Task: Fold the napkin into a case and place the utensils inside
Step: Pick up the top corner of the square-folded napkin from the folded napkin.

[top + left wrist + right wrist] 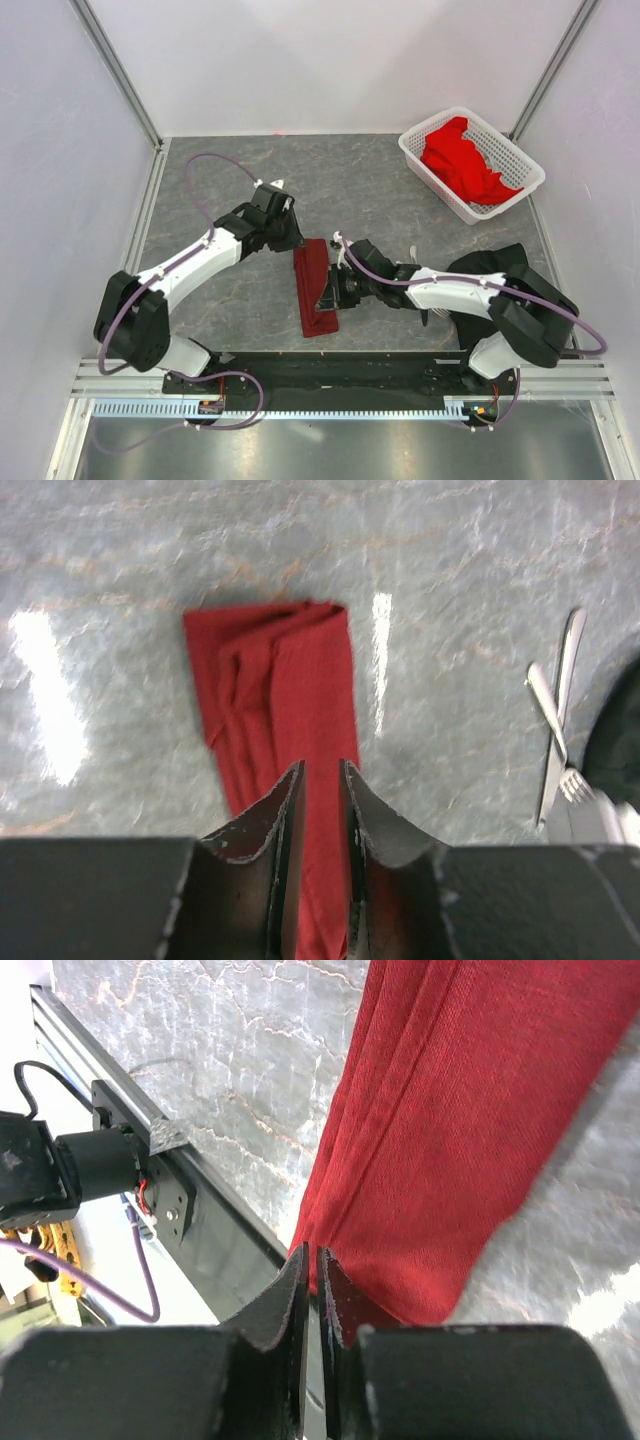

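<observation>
The napkin (315, 290) lies on the table folded into a long narrow maroon strip, the case shape. My left gripper (295, 238) is over its far end. In the left wrist view its jaws (320, 766) stand narrowly open, and the napkin (280, 680) runs flat beneath both fingers. My right gripper (330, 300) is at the strip's right edge. In the right wrist view it (309, 1250) is shut, tips at the near corner of the napkin (450, 1110), no cloth in the slit. The utensils (557, 715) lie crossed beside the strip. In the top view the right arm mostly hides them.
A white lattice basket (428, 122) holding a bright red cloth (465, 160) stands at the back right. The black mounting rail (210, 1220) runs along the table's near edge, close behind the right fingertips. White walls enclose the table on three sides.
</observation>
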### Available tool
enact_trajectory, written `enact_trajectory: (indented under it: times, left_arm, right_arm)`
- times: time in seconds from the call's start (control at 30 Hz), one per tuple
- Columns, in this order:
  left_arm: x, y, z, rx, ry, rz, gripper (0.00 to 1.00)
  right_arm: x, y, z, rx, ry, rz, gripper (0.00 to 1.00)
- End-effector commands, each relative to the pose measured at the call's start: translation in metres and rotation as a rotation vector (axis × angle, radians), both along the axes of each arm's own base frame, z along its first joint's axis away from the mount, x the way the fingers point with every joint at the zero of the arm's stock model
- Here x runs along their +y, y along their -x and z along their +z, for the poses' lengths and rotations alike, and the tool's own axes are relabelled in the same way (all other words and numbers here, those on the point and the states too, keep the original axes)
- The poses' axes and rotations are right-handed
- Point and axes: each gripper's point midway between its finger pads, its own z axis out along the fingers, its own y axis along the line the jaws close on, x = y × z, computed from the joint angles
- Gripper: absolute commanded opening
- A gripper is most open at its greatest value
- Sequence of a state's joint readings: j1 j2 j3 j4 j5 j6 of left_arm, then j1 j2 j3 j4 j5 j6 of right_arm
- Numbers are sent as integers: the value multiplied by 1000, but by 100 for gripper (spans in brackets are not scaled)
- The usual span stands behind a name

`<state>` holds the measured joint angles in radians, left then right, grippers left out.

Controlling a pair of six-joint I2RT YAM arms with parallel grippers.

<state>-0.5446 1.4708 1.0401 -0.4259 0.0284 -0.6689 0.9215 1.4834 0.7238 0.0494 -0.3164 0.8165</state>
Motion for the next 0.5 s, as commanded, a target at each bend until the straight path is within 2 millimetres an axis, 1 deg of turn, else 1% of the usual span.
enact_trajectory:
  times: [0.0, 0.03, 0.07, 0.13, 0.17, 0.23, 0.3, 0.33, 0.37, 0.4, 0.43, 0.47]
  left_arm:
    - [15, 15, 12, -31, 21, 44, 26]
    - [21, 16, 12, -40, 9, 66, 26]
    - [26, 23, 11, -39, 5, 76, 26]
    - [31, 28, 12, -45, 4, 84, 26]
    - [34, 32, 15, -56, 6, 84, 26]
    - [42, 37, 15, -53, -15, 98, 27]
    - [46, 41, 22, -67, -11, 102, 28]
    - [48, 44, 22, -70, -9, 105, 28]
    - [48, 45, 24, -74, -1, 105, 28]
    - [48, 47, 27, -81, 10, 104, 28]
    - [49, 49, 26, -78, 10, 104, 28]
    - [48, 50, 26, -78, 18, 109, 28]
  right_arm:
    - [25, -1, -6, 26, -44, 41, 12]
    - [30, 1, -8, 25, -64, 48, 11]
    - [26, 7, -23, 70, -44, 45, 11]
    - [24, 12, -32, 85, -55, 45, 10]
    - [14, 18, -45, 103, -27, 40, 10]
    - [2, 24, -58, 111, 19, 38, 9]
    - [-12, 27, -64, 76, 63, 50, 9]
    - [-18, 31, -66, 77, 83, 61, 9]
    - [-19, 30, -60, 54, 80, 75, 9]
    - [-20, 28, -57, 17, 91, 93, 9]
    - [-25, 30, -57, 16, 121, 104, 11]
    - [-18, 22, -38, -29, 95, 110, 13]
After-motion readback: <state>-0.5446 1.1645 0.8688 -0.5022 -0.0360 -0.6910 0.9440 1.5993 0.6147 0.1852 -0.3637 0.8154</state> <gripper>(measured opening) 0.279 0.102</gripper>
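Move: Just below and behind the right hand is the near end of the folded napkin, about 3 cm back, level sideways and 6 cm down. The napkin's body runs away from it, its middle some 6 cm ahead and 2 cm left of the right hand; the utensils lie roughly 23 cm right and 5 cm ahead. From the left hand, that near end is some 18 cm back, 5 cm right and 10 cm below. Dropping about 5.5 cm onto the near end of the napkin, the right hand first edges left, then draws back and to the right by some 3 cm with its nearly shut fingertips coming down on the cloth. The left hand meanwhile withdraws from above the napkin's far end, about 6 cm back and to the left and slightly up, its fingers staying slightly open. ##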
